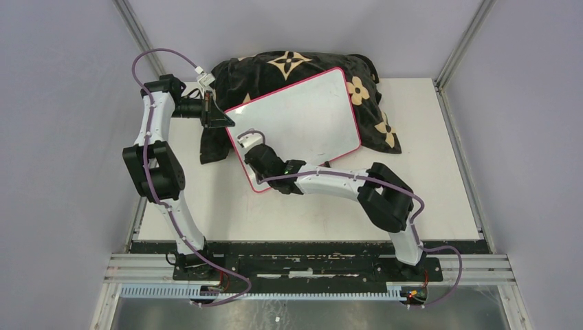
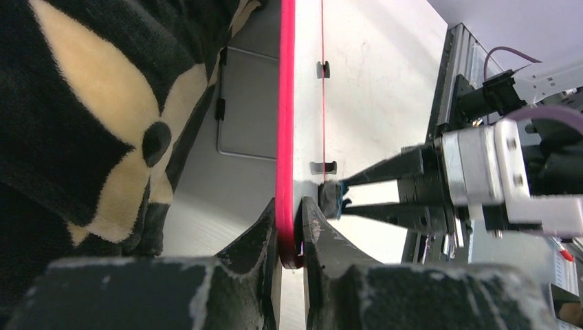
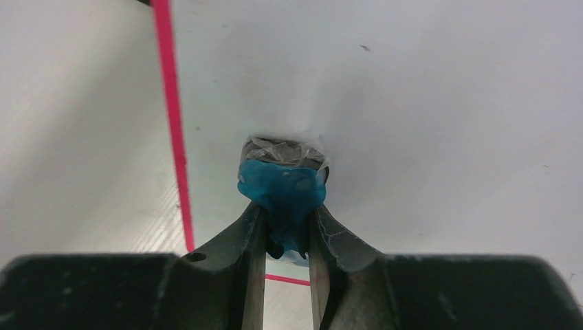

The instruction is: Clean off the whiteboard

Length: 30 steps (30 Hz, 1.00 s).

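The whiteboard, white with a pink-red frame, leans tilted against the cushion; I see no writing on it. My left gripper is shut on its left frame edge, and the left wrist view shows the jaws clamped on the pink frame. My right gripper is shut on a small blue eraser and presses it against the board face near the lower-left corner. The left wrist view shows the eraser touching the board close to my left fingers.
A black floral-patterned cushion lies behind and under the board, and it also shows in the left wrist view. The white table extends right and toward me. Metal frame posts stand at the back corners, and a rail runs along the near edge.
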Motion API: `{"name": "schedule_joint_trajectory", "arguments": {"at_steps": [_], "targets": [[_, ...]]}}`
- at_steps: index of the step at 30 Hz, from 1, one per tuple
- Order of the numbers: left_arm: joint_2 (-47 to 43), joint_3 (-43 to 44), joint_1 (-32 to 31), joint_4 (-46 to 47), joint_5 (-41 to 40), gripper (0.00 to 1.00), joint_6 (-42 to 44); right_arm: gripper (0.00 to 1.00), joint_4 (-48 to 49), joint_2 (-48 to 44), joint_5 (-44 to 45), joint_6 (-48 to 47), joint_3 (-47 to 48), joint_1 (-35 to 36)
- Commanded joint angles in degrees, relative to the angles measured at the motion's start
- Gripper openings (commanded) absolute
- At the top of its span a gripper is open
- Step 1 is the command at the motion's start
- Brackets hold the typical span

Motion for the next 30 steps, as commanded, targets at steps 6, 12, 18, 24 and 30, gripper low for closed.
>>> {"name": "schedule_joint_trajectory", "arguments": {"at_steps": [6,12,18,24,30], "targets": [[-2.0,-0.9,-1.9,0.6,-1.7,0.03,5.7,0.01,1.9,2.8,0.6,-0.9,2.9,0.6],[-2.1,-0.7,-1.9,0.6,-1.9,0.03,5.6,0.01,2.3,-3.1,4.7,-0.2,-4.9,-4.2],[-2.1,-0.4,-1.9,0.6,-2.1,0.03,5.4,0.01,2.4,-9.8,4.9,0.9,-11.8,-13.1],[-2.3,0.0,-1.9,0.6,-2.4,0.03,5.2,0.01,0.4,-12.6,4.7,1.3,-13.6,-21.0],[-1.9,0.2,-1.9,0.6,-2.5,0.03,4.9,0.01,0.2,-14.0,3.6,3.7,-16.8,-27.0]]}}
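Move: My right hand holds the eraser on the lower-left part of the whiteboard, whose middle lies about 8 cm ahead, 12 cm to the right and some 4 cm higher. The whiteboard's lower-right corner is roughly 30 cm right and 4 cm ahead, and the right black clip about 21 cm right and 2 cm back. From my left hand, gripping the upper-left corner, the whiteboard's middle is some 19 cm right, 1 cm back and 6 cm lower. I finish the leftward stroke with my right hand, barely 1.5 cm more, then reverse and sweep the eraser about 20 cm right and 10 cm forward across the whiteboard towards its right edge, turning the wrist some 25 degrees clockwise. The eraser stays gripped and against the surface. My left hand keeps its pinch on the corner and shifts just over 1 cm right. ##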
